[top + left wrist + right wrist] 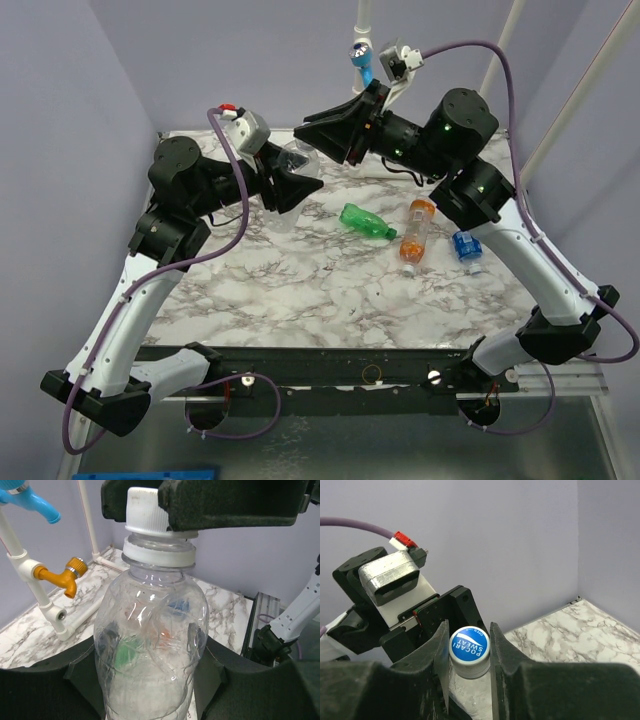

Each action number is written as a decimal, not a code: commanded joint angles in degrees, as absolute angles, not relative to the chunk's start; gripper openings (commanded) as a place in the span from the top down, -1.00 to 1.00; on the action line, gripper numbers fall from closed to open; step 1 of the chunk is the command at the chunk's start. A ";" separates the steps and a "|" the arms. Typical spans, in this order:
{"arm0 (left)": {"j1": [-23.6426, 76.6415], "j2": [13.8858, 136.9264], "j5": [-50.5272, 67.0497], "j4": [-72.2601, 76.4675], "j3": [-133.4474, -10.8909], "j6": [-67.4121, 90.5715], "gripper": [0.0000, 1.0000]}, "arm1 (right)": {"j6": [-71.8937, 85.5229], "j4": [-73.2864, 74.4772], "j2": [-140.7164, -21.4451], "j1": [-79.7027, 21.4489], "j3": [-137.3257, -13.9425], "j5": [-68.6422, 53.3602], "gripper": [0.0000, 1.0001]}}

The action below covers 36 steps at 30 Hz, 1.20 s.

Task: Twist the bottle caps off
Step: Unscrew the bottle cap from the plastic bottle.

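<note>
My left gripper (pixel 291 186) is shut on the body of a clear bottle (pixel 150 645), holding it up above the back left of the marble table (pixel 300 290). Its white cap (pixel 144 511) has a blue printed top (pixel 469 644). My right gripper (pixel 468 647) is shut on that cap, one finger pressed on each side. From above, the two grippers meet at the bottle (pixel 300 158). Lying on the table are a green bottle (pixel 366 222), an orange bottle (pixel 417 230) and a clear bottle with a blue label (pixel 467 249); their caps are too small to make out.
White pipework stands along the back wall with a blue fitting (pixel 35 502) and an orange tap (pixel 70 575). The blue fitting (pixel 362 62) hangs just above my right arm. Lilac walls close in the table on three sides.
</note>
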State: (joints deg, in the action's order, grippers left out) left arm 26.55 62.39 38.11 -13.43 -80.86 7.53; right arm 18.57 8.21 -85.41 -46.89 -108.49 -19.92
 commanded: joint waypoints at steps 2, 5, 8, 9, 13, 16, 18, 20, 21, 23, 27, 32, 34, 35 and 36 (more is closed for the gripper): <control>26.46 62.34 52.39 -12.58 -83.62 11.27 1.00 | 12.75 9.84 -83.66 -46.85 -110.44 -35.76 0.99; 26.46 63.33 66.53 -12.27 -85.01 16.24 1.00 | 12.30 7.75 -82.96 -46.76 -110.80 -50.92 0.99; 26.50 63.79 73.40 -11.96 -85.56 20.53 1.00 | 15.44 3.62 -83.39 -46.67 -111.09 -64.88 0.99; 26.53 63.81 74.00 -11.95 -85.52 20.97 1.00 | 17.68 1.30 -83.46 -46.63 -110.56 -67.23 0.99; 26.54 63.68 74.27 -11.93 -85.60 20.75 1.00 | 22.25 -8.94 -81.75 -46.28 -106.23 -71.97 0.99; 26.54 63.65 73.12 -11.87 -85.44 19.47 1.00 | 17.69 -3.56 -81.28 -46.23 -107.20 -67.44 0.84; 26.54 63.42 71.12 -11.87 -84.90 17.86 1.00 | 14.92 1.59 -81.01 -46.23 -108.09 -58.08 -0.02; 26.54 63.13 68.21 -11.93 -84.11 15.80 1.00 | 13.23 4.16 -80.15 -46.22 -107.59 -46.01 -0.69; 26.54 62.91 66.20 -12.27 -83.79 14.32 1.00 | 12.98 4.79 -79.78 -46.23 -107.31 -39.60 -0.91; 26.54 62.69 60.71 -13.39 -83.22 10.96 1.00 | 12.96 4.99 -79.00 -46.23 -106.81 -32.81 -1.00; 26.54 62.67 46.39 -14.76 -82.65 4.95 1.00 | 15.47 11.27 -82.16 -46.32 -112.57 -23.89 -1.00; 26.61 63.46 33.49 -14.83 -83.48 2.21 1.00 | 15.87 21.54 -88.57 -46.84 -121.01 -12.37 -1.00; 26.63 63.54 32.00 -14.81 -83.50 1.86 1.00 | 15.84 21.91 -89.68 -46.93 -121.59 -10.94 -1.00; 26.63 63.54 31.55 -14.77 -83.39 1.85 1.00 | 15.87 21.60 -89.94 -46.93 -121.56 -10.93 -0.98; 26.63 63.57 31.21 -14.79 -83.35 1.85 1.00 | 15.90 21.30 -90.32 -47.02 -121.55 -11.09 -0.94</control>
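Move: The cap of the plastic bottle sits right at the right hand, pinched between its fingertips, no more than a centimetre off in any direction. From the left hand, which holds the bottle's body, the cap is about 9 cm up, 1 cm to the right and 1 cm ahead. On the table, some 50 cm below the right hand, the green bottle lies about 18 cm ahead and 14 cm right, the orange bottle about 15 cm ahead and 27 cm right. With the cap pinched at first, the right hand swings back towards the bases by about 12 cm while turning counter-clockwise some 35 degrees, and the left hand, still gripping the bottle's body, swings back alongside it and turns clockwise by as much. At the back of the swing the right fingers open wide and let go of the cap, then both hands swing forward and turn back nearly to where they began, the right one climbing clear to end about 4 cm higher. ##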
